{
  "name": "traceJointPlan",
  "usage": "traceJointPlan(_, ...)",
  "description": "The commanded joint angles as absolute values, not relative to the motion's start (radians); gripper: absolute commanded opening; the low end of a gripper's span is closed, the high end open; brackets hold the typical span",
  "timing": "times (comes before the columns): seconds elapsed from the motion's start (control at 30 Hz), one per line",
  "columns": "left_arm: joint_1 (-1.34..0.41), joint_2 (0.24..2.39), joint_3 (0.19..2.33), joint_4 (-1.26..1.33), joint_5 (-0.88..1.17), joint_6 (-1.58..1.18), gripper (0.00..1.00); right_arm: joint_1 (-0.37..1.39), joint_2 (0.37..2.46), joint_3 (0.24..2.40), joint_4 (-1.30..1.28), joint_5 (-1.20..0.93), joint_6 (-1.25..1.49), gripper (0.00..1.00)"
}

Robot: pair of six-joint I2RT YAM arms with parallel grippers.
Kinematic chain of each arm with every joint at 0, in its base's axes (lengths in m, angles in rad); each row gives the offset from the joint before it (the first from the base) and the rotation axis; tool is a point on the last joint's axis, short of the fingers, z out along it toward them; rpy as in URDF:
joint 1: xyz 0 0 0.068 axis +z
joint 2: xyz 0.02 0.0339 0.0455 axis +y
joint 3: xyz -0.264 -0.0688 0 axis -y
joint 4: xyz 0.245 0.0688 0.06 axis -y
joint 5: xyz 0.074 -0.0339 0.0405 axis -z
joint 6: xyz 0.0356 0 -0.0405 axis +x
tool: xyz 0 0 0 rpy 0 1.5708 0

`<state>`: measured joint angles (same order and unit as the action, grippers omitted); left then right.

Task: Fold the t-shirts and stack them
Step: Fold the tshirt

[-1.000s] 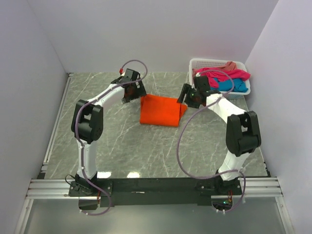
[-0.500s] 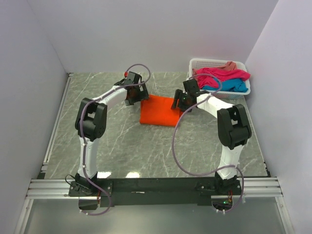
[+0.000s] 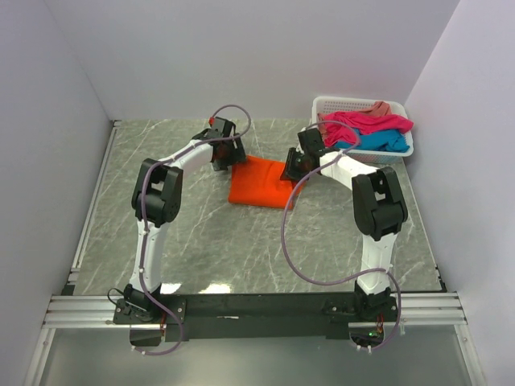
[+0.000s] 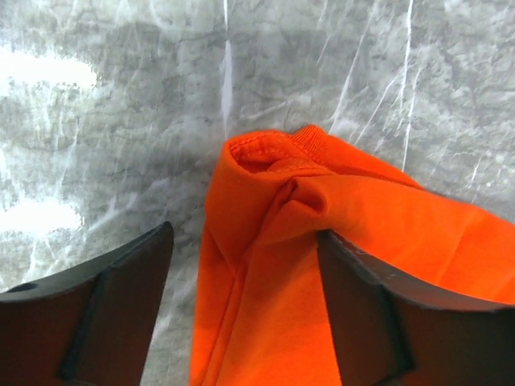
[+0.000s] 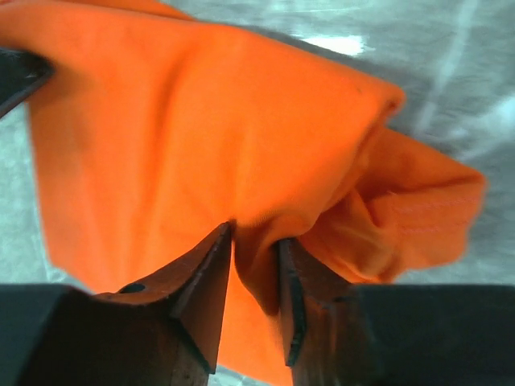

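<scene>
The bright orange t-shirt [image 3: 259,185] lies folded into a small rectangle on the grey marbled table [image 3: 201,233]. My left gripper [image 3: 231,158] is at its far left corner. In the left wrist view the left gripper [image 4: 244,241] stands open, straddling the bunched corner of the orange t-shirt [image 4: 362,209]. My right gripper [image 3: 291,170] is at the far right corner. In the right wrist view the right gripper [image 5: 256,237] pinches a fold of the orange t-shirt [image 5: 201,112]. The magenta t-shirt [image 3: 366,122], turquoise t-shirt [image 3: 376,141] and salmon t-shirt [image 3: 381,107] are heaped in the basket.
The white slotted basket [image 3: 322,103] stands at the table's far right corner, close behind the right arm. White walls enclose the table on three sides. A metal rail [image 3: 96,193] runs along the left edge.
Both grippers have moved in onto the far corners of the orange t-shirt. The right jaws have narrowed onto a fold of cloth. The left jaws have narrowed a little.
</scene>
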<state>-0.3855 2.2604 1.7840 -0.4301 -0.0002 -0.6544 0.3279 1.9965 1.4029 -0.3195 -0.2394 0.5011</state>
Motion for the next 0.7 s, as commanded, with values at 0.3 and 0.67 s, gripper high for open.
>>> traceJointPlan(0.3, -0.382, 2.321, 1.805, -0.402, 0.046, -0.614, 0.63, 0.324, 1.913, 1.391, -0.42, -0.005, 0.451, 0.59)
traceJointPlan(0.67, -0.382, 2.318, 1.772, -0.385, 0.061, -0.609, 0.44, 0.327, 2.046, 1.44, -0.405, -0.1, 0.469, 0.61)
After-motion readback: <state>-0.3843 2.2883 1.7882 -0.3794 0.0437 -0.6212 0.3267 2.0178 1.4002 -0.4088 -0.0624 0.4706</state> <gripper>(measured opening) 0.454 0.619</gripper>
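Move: The t-shirt's bunched far left corner is right at the left fingers, about 1 cm ahead of that hand, straight in line sideways and 2 cm below. Its bunched right end lies some 4 cm to the right hand's right, 1 cm ahead and 3 cm down; from that hand the far left corner is about 13 cm left and 3 cm ahead, the near folded edge 7 cm left and 10 cm back, and the basket 21 cm right and 12 cm ahead. The t-shirt's far left corner is gathered as the left fingers close in from both sides to about half open, that hand easing only a centimetre or so right and down. Meanwhile the right hand opens off its fold, goes roughly 4 cm right with a roll of some 10 degrees, then sinks nearly 3 cm, open fingers straddling the bunched right end. ##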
